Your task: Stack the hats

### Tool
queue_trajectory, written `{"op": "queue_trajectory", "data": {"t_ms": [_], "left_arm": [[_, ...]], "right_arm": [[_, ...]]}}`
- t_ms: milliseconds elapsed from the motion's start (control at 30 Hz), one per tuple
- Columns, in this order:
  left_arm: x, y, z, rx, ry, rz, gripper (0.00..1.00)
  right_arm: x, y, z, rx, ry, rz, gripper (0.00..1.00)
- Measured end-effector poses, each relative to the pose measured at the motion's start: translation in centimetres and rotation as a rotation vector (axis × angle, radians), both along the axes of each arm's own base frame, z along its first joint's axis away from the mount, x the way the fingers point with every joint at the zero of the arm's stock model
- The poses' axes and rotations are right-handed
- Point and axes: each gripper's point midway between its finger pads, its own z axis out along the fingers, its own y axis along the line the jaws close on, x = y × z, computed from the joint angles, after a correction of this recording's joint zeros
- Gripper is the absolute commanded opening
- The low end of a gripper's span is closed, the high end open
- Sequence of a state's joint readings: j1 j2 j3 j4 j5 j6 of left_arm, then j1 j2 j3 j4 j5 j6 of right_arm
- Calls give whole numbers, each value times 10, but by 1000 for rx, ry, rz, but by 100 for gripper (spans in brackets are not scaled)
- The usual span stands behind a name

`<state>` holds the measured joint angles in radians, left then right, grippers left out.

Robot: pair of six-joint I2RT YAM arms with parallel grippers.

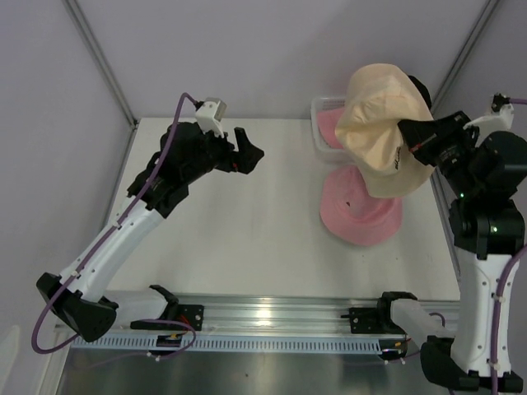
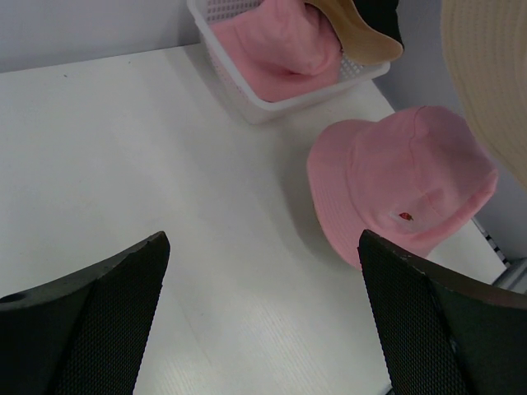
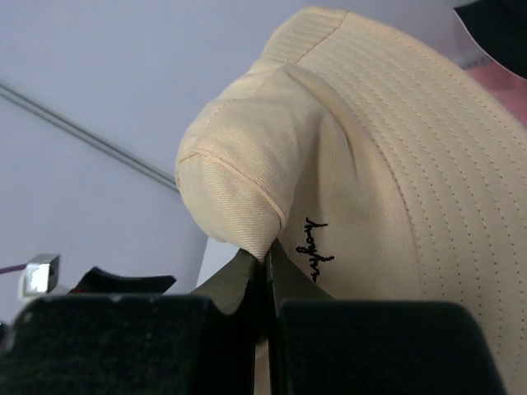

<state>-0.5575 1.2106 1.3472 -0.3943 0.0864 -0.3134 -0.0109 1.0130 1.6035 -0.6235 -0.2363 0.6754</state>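
Note:
My right gripper (image 1: 405, 132) (image 3: 268, 259) is shut on a fold of the beige hat (image 1: 379, 123) (image 3: 370, 164), holding it in the air. The hat hangs above a pink hat (image 1: 358, 218) (image 2: 403, 189) that lies crown-up on the table at the right. A second pink hat (image 1: 329, 127) (image 2: 280, 49) sits in the clear bin (image 1: 317, 107) (image 2: 239, 103) at the back. A black hat (image 2: 379, 12) (image 3: 498, 20) shows only as a dark edge behind the beige one. My left gripper (image 1: 247, 152) (image 2: 263, 247) hovers open over the bare table, left of the hats, with nothing between its fingers.
The white table (image 1: 247, 239) ends at a metal rail (image 1: 263, 317) along the near edge. Grey walls close in the back and both sides. The right arm's upright body (image 1: 482, 247) stands just right of the pink hat.

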Motion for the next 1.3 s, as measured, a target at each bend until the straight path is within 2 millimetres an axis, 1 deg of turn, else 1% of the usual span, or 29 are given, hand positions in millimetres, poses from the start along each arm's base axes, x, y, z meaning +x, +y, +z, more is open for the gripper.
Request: {"op": "queue_trajectory", "data": {"t_ms": [100, 133, 233, 300, 333, 500, 567, 700, 833, 900, 1067, 1133, 1300], "left_arm": [[-3, -8, 5, -54, 11, -24, 100], [-4, -11, 7, -71, 15, -37, 100], [-7, -17, 14, -117, 20, -61, 100], [-6, -19, 20, -141, 12, -62, 100], [-6, -20, 22, -150, 7, -61, 100], [-6, -17, 27, -160, -5, -47, 100], [-8, -13, 29, -156, -17, -40, 100], [-16, 1, 38, -144, -46, -3, 100], [-23, 14, 37, -109, -52, 27, 99], [-26, 19, 34, -95, -55, 37, 100], [-30, 24, 10, -43, -20, 39, 99], [-31, 22, 1, -33, -3, 29, 99], [-32, 17, -12, -16, 32, 4, 100]], "right_arm": [[-32, 0, 17, 5, -69, -4, 0], [-40, -1, 19, 4, -85, -9, 0], [-63, -2, 20, -7, -114, -16, 0], [-70, -3, 12, -22, -106, -18, 0], [-71, -3, 7, -25, -96, -19, 0], [-62, -8, -31, -47, 17, -43, 0], [-61, -10, -38, -50, 39, -51, 0], [-63, -9, -51, -47, 58, -48, 0], [-65, -6, -66, -37, 81, -30, 0], [-61, -3, -75, -27, 105, -14, 0], [-48, -1, -92, -20, 151, -5, 0], [-41, -1, -95, -17, 151, -5, 0], [-23, 8, -91, 21, 129, 41, 0]]}}
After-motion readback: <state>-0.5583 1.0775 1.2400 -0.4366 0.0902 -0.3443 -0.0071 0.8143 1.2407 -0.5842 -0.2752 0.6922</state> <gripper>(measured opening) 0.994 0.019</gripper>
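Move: The pink hat, brim down on the table, lies roughly 9 cm ahead of the right hand, about in line sideways and some 38 cm below; that hand already holds the beige hat. The white box stands about 36 cm ahead and 3 cm to the right, at much the same depth, with the black cap at about 38 cm ahead, 13 cm right and 30 cm below. From the empty left hand the pink hat is about 6 cm ahead, 32 cm right and 26 cm below. The beige hat, still pinched at its crown in the shut right fingers, is drawn back about 7 cm and slightly up, lowered some 11 cm towards the pink hat, then eased forward about 5 cm, the wrist tipping a little downwards. The open left hand bobs up about 4 cm, then sinks, easing back and, after a brief drift right, to the left. ##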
